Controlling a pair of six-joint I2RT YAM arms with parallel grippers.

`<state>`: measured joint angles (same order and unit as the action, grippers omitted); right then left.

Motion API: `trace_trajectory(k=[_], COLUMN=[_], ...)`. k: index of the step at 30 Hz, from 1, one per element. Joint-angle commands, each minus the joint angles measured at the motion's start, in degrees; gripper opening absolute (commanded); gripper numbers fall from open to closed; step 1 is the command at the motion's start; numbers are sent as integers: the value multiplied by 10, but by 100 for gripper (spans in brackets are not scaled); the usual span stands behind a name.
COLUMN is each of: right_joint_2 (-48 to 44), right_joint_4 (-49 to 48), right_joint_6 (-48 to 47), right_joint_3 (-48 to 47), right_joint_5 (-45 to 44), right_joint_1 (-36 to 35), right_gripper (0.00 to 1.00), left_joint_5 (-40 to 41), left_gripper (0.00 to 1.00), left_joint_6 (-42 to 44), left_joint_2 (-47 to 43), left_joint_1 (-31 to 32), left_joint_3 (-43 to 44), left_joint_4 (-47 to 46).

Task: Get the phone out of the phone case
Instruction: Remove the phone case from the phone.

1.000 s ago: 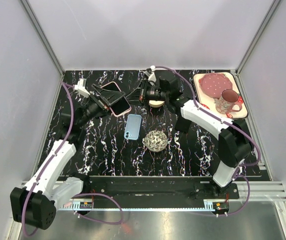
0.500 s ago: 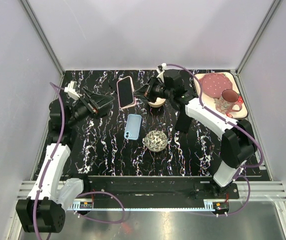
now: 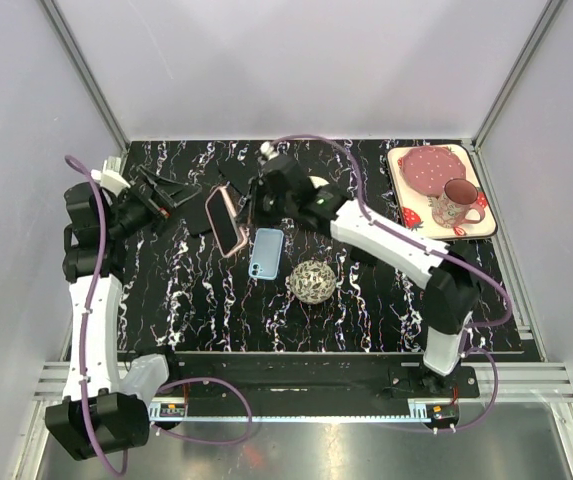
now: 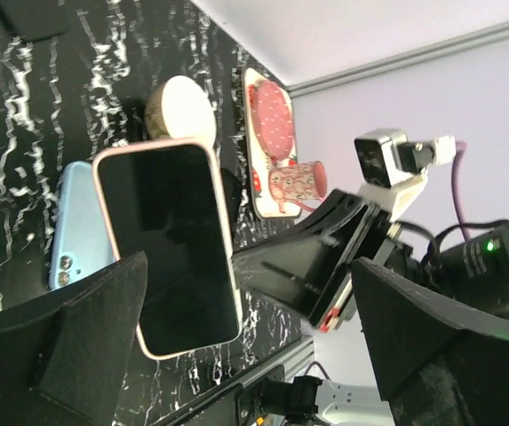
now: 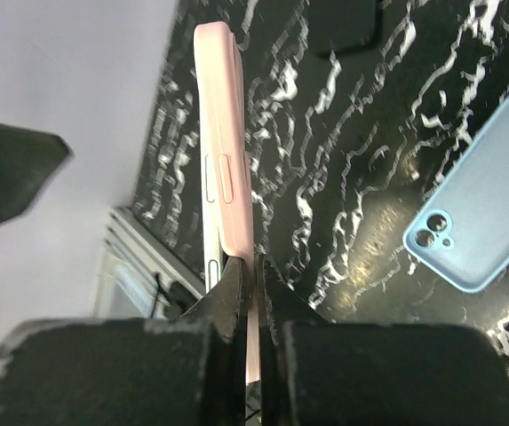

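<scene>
The phone, dark screen in a pink case (image 3: 224, 220), is held on edge above the table's left middle. My right gripper (image 3: 246, 208) is shut on its right edge. In the right wrist view the pink case (image 5: 229, 169) runs between the jaws of my right gripper (image 5: 254, 266), and the phone's pale side (image 5: 208, 191) shows just left of them. My left gripper (image 3: 164, 190) is wide open and empty, well to the left of the phone. In the left wrist view the phone (image 4: 170, 244) faces my open left gripper (image 4: 250, 297).
A light blue phone or case (image 3: 266, 252) lies back up beside the held phone. A silver wire ball (image 3: 313, 281) sits nearer. A tray (image 3: 403, 160) at the back right holds a red plate and a mug (image 3: 455, 203). A round beige bowl (image 4: 183, 106) lies behind.
My left gripper drew back to the left. My right gripper, holding the phone alone, carried it left and toward the near side.
</scene>
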<state>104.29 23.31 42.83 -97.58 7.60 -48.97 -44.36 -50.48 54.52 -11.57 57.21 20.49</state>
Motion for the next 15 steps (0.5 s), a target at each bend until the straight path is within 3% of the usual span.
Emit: trace_trajectory(k=[1, 5, 15], right_joint_2=[33, 99, 213], right_joint_4=[24, 57, 149], right_joint_6=[-47, -62, -103], right_joint_3=[-27, -63, -167], right_joint_5=[-107, -161, -285], right_joint_1=[-31, -64, -140], right_gripper=[0, 0, 0], left_joint_5=[20, 5, 18], left_gripper=[99, 99, 99], left_joint_6=[42, 47, 62], left_joint_2=[2, 8, 28], left_joint_1=[-31, -74, -79], left_joint_3=[1, -52, -123], left_joint_4=[73, 92, 86])
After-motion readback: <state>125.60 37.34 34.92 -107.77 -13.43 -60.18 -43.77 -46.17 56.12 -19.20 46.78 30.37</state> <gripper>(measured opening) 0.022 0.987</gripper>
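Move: Pinched edge-on in the right hand's shut fingers, the phone already stands a little out of the pink case. Bare table lies roughly 25 cm below this hand, about 3 cm back and 3 cm left. The empty blue case is some 3 cm ahead and 4 cm right, the patterned bowl 6 cm back and 15 cm right. From the left hand the phone is about 10 cm right, 3 cm ahead and 7 cm lower. Sinking fast, the right hand carries the cased phone about 16 cm down towards the table on the left side of the blue case, its fingers swinging some 30 degrees steeper towards the table while keeping their pinch. The left hand, wide open and touching nothing, follows about 10 cm down and a little left, its fingertips tipping down. ##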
